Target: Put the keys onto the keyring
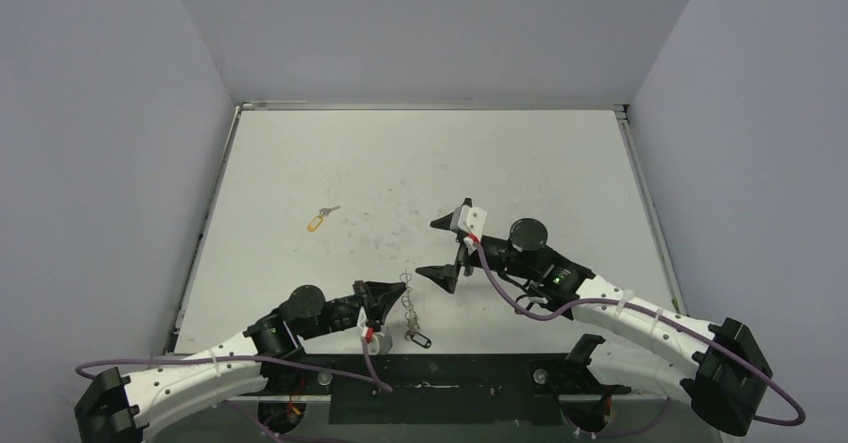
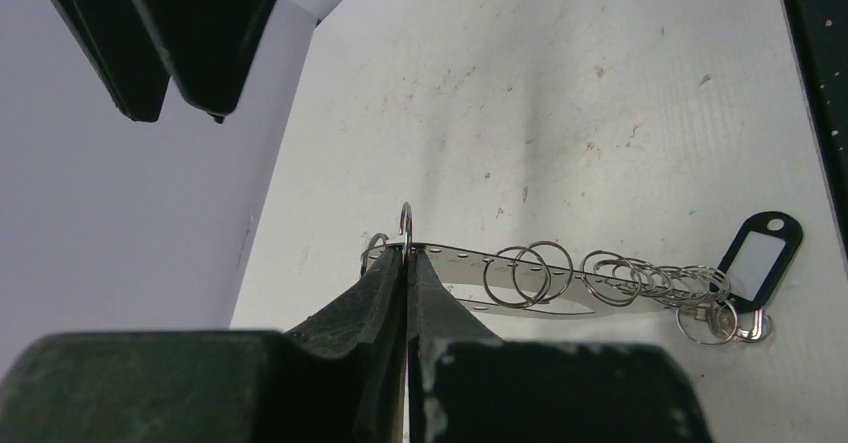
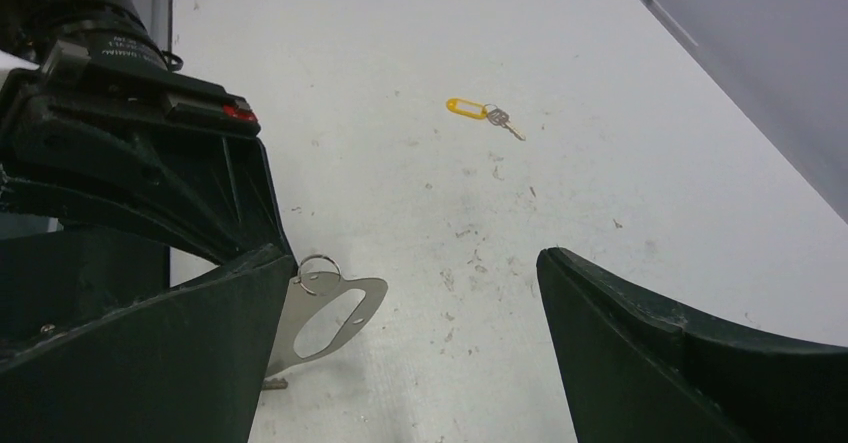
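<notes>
The keyring (image 2: 520,281), a flat silver oval plate carrying a row of small rings, hangs well above the table. My left gripper (image 2: 407,255) is shut on its near end. A key with a black tag (image 2: 760,253) hangs at the far end of that ring row, also visible from above (image 1: 417,340). The key with the yellow tag (image 1: 319,221) lies alone on the table, farther back and left, and shows in the right wrist view too (image 3: 478,111). My right gripper (image 1: 442,250) is open and empty, just right of the keyring (image 3: 335,313).
The white table (image 1: 520,163) is walled on the left, back and right. A black strip (image 1: 430,388) runs along the near edge between the arm bases. The left gripper body (image 3: 130,163) sits close beside the right gripper's left finger.
</notes>
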You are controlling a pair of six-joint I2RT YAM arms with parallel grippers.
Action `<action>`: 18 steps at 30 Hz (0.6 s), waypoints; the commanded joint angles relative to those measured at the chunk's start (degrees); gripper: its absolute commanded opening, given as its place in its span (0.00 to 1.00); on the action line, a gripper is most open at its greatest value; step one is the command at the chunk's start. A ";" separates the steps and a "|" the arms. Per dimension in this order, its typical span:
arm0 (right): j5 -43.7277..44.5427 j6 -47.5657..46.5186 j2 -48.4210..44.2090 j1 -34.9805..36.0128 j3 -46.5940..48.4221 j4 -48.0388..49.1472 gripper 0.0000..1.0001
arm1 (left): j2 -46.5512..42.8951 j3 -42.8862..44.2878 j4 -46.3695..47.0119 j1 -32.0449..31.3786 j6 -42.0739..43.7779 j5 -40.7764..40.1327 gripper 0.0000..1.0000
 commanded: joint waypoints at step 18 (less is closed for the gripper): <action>28.31 25.16 10.09 -4.18 13.77 -7.92 1.00 | -2.50 6.38 -5.11 -1.05 -10.62 -10.18 0.00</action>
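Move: The yellow-tagged key lies about 24 cm ahead of the empty right hand, some 25 cm to its left and 22 cm below. The keyring's middle, still gripped by the left hand, is roughly 9 cm back, 3 cm left and 10 cm below the right; its black tag is about 13 cm back and 1 cm left. From the left hand the yellow-tagged key is some 27 cm ahead, 22 cm left. The open right hand leaves the keyring, swinging forward about 7.5 cm towards the yellow-tagged key, turning some 25 degrees clockwise. ##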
